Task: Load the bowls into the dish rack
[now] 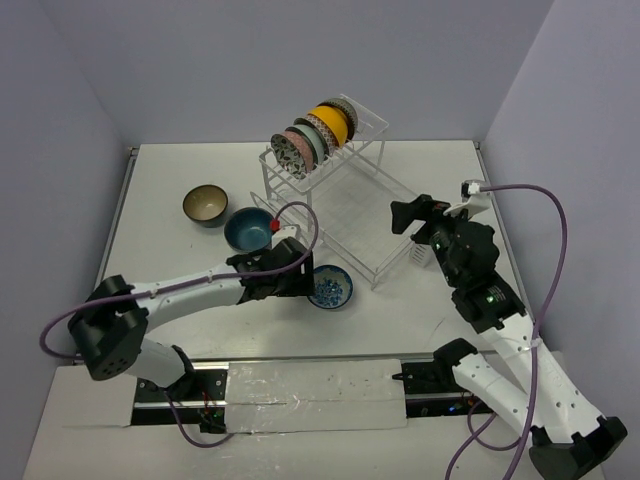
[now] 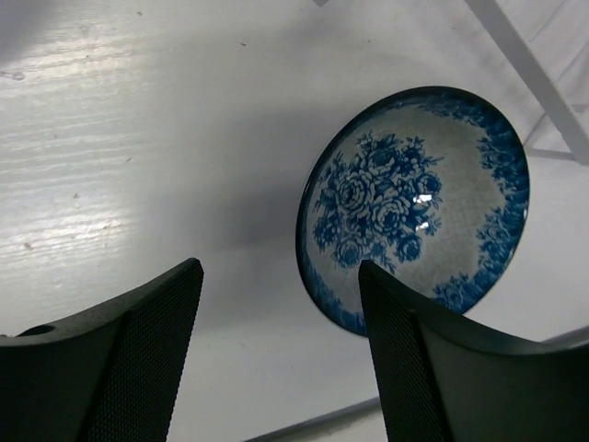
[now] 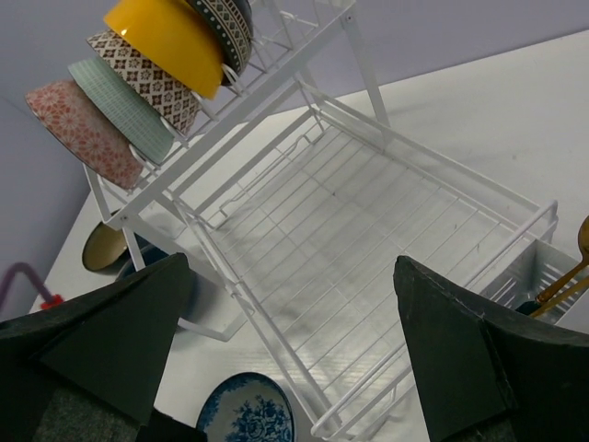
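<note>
The white wire dish rack (image 1: 345,215) stands at the back middle, with several bowls (image 1: 315,135) upright in its upper shelf; they show in the right wrist view (image 3: 147,64) too. On the table are a blue-patterned bowl (image 1: 331,287), a dark blue bowl (image 1: 248,229) and a brown bowl with cream inside (image 1: 205,205). My left gripper (image 1: 300,282) is open and empty, just left of the blue-patterned bowl (image 2: 414,203). My right gripper (image 1: 408,215) is open and empty, above the rack's lower tray (image 3: 368,239).
The rack's side cutlery holder (image 3: 543,276) holds gold utensil handles (image 3: 566,272). A purple cable (image 1: 300,215) loops over the left arm near the dark blue bowl. Lavender-grey walls close the table's back and sides.
</note>
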Available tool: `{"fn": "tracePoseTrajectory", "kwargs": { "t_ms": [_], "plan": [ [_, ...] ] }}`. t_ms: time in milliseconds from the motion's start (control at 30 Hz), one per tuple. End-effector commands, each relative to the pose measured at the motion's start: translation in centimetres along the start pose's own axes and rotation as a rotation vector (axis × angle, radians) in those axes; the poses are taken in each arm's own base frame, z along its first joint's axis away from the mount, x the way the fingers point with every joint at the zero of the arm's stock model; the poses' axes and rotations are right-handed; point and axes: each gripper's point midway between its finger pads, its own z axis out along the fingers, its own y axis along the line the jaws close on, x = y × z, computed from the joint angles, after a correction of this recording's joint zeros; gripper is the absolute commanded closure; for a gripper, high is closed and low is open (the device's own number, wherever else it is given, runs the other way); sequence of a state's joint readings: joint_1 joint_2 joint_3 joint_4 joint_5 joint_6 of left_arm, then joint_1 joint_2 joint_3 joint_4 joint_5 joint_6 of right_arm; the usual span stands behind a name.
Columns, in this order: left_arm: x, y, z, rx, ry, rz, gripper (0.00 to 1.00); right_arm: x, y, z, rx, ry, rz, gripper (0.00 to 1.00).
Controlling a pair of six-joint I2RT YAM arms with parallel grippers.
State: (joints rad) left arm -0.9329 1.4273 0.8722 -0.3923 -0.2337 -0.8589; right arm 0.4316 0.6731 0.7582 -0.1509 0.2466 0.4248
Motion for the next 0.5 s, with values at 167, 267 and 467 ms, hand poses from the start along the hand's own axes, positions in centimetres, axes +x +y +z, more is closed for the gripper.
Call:
{"fn": "tracePoseTrajectory", "kwargs": {
  "t_ms": [167, 267, 467],
  "plan": [
    [-0.2, -1.3, 2.8, -0.046, -0.001, -0.01, 0.38, -0.8, -0.1, -0.5, -0.004, -0.047, 0.02, 0.01],
    [0.1, -1.5, 3.2, -0.035, 0.01, -0.009, 0.44, -0.4, -0.2, -0.4, -0.002, -0.04, 0.017, 0.01],
    [0.3, -1.7, 3.7, -0.033, 0.02, -0.003, 0.6, -0.1, -0.1, -0.1, -0.007, -0.028, 0.009, 0.01]
  ]
}}
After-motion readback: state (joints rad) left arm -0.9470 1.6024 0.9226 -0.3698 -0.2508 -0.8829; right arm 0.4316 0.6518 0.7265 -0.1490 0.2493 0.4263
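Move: Just right of the left hand is the blue-flowered bowl, its middle about 6 cm to the right, 1 cm farther out and some 5 cm lower. The teal bowl stands roughly 15 cm ahead and 13 cm left of the hand; the dish rack's near corner is about 16 cm right and 2 cm ahead. From the right hand the flowered bowl lies around 20 cm left, 5 cm back and 28 cm below. Sinking about 4 cm with only a centimetre of drift to the right, the left hand brings its fingers down astride the flowered bowl's left rim, one inside the bowl and one outside, slowing to almost a stop at the bottom. All the while the fingers close from about three-quarters open to under half; the inner finger seems to meet the rim, while the outer one still stands clear. ##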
